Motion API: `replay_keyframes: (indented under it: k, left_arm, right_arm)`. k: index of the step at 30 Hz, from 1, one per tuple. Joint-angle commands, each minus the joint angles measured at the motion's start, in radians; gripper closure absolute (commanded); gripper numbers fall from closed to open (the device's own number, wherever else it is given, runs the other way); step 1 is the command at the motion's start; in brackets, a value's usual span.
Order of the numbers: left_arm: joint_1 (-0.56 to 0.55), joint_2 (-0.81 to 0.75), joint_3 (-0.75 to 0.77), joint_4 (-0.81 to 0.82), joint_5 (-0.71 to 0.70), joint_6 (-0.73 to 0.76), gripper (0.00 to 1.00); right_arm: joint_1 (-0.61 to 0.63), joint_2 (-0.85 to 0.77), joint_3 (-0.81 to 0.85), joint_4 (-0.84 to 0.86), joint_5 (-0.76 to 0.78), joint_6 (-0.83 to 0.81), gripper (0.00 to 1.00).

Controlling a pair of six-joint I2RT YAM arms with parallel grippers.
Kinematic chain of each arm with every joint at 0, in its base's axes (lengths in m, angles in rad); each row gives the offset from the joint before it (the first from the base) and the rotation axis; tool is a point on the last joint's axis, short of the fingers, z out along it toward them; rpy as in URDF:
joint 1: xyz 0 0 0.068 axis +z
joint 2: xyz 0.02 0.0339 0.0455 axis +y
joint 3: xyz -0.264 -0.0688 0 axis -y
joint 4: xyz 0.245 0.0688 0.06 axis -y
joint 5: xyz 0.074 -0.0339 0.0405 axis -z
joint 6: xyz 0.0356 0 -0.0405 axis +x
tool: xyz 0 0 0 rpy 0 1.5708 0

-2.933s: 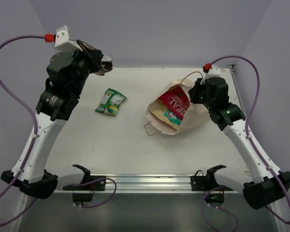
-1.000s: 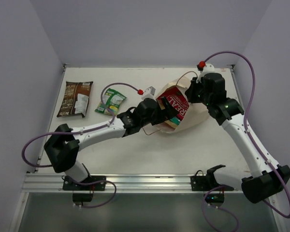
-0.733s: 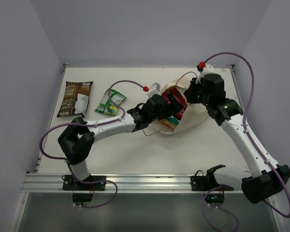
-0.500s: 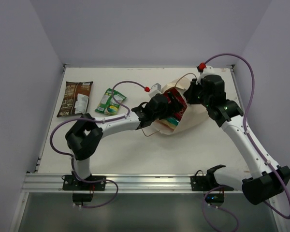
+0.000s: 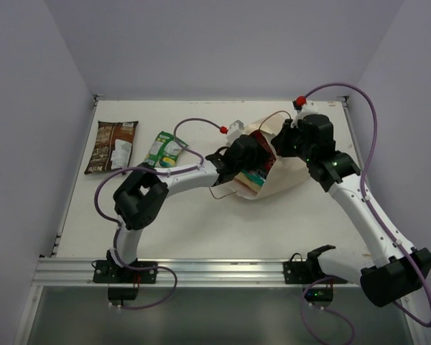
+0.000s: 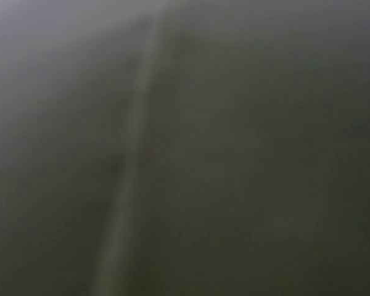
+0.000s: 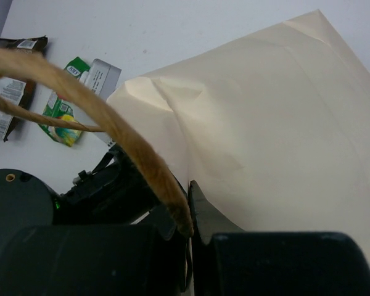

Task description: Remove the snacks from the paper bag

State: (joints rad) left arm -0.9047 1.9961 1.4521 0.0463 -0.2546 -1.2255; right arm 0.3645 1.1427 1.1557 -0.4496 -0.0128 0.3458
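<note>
The beige paper bag (image 5: 293,169) lies on its side at the table's right of centre, mouth facing left. My right gripper (image 5: 283,141) is shut on the bag's upper rim beside its brown cord handle (image 7: 120,132), holding the mouth up; its jaws (image 7: 190,213) are pressed together on the paper (image 7: 277,123). My left gripper (image 5: 253,159) is pushed into the bag's mouth, its fingers hidden among the snacks. A magenta packet (image 5: 262,141) and a teal one (image 5: 253,177) show there. The left wrist view is dark and blurred.
Two snacks lie on the table at the left: a dark brown packet (image 5: 112,146) and a small green packet (image 5: 165,149), also seen in the right wrist view as the green packet (image 7: 65,114). The bag's lower handle (image 5: 219,192) trails onto the table. Walls close in at the left, right and back.
The left arm has gone from the table's far left to the bag and pushed its gripper deeper into the mouth. The brown packet now lies on the table. The right gripper has kept its hold.
</note>
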Motion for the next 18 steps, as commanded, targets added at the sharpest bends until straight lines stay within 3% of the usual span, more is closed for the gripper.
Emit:
replay_keyframes:
  k: [1, 2, 3, 5, 11, 18]
  left_arm:
    - [0.023, 0.015, 0.038, 0.007, -0.017, -0.019, 0.62]
    - [0.026, 0.000, 0.019, 0.013, -0.005, -0.023, 0.71]
    - [0.027, -0.019, -0.002, 0.032, -0.005, -0.022, 0.89]
    - [0.029, -0.089, -0.048, 0.037, -0.017, 0.016, 1.00]
    - [0.029, -0.324, -0.099, -0.043, 0.058, 0.179, 1.00]
    - [0.050, -0.612, -0.062, -0.383, 0.166, 0.360, 1.00]
  right_arm:
    - [-0.001, -0.029, -0.013, 0.009, -0.018, 0.021, 1.00]
    - [-0.002, -0.031, -0.016, 0.009, -0.010, 0.021, 1.00]
    - [-0.002, -0.034, -0.022, 0.008, -0.003, 0.019, 1.00]
    - [-0.002, -0.040, -0.031, 0.009, 0.011, 0.018, 1.00]
    - [-0.012, -0.028, -0.045, 0.006, 0.085, 0.041, 1.00]
    - [-0.048, -0.006, -0.050, -0.011, 0.168, 0.056, 1.00]
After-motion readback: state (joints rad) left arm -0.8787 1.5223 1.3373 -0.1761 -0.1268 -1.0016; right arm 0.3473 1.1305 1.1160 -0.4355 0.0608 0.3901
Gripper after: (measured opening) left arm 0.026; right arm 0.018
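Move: The red snack packet is right at the left hand inside the bag: its middle is about 1 cm ahead and 3 cm below. A teal snack lies roughly 5 cm back, 4 cm to the left and 7 cm below; the green snack is on the table about 32 cm left and 6 cm farther out, some 14 cm lower. From the right hand, the red packet is about 3 cm ahead, 3 cm left and 15 cm down. The left fingers finish closing and pinch the red snack packet, the hand almost still at first inside the bag. It then draws the packet upwards about 14 cm, with some 7 cm each to the left and back, speeding up, turning clockwise and tilting slightly upwards. The right hand keeps its hold on the bag's rim, giving a couple of centimetres to the right and down. ##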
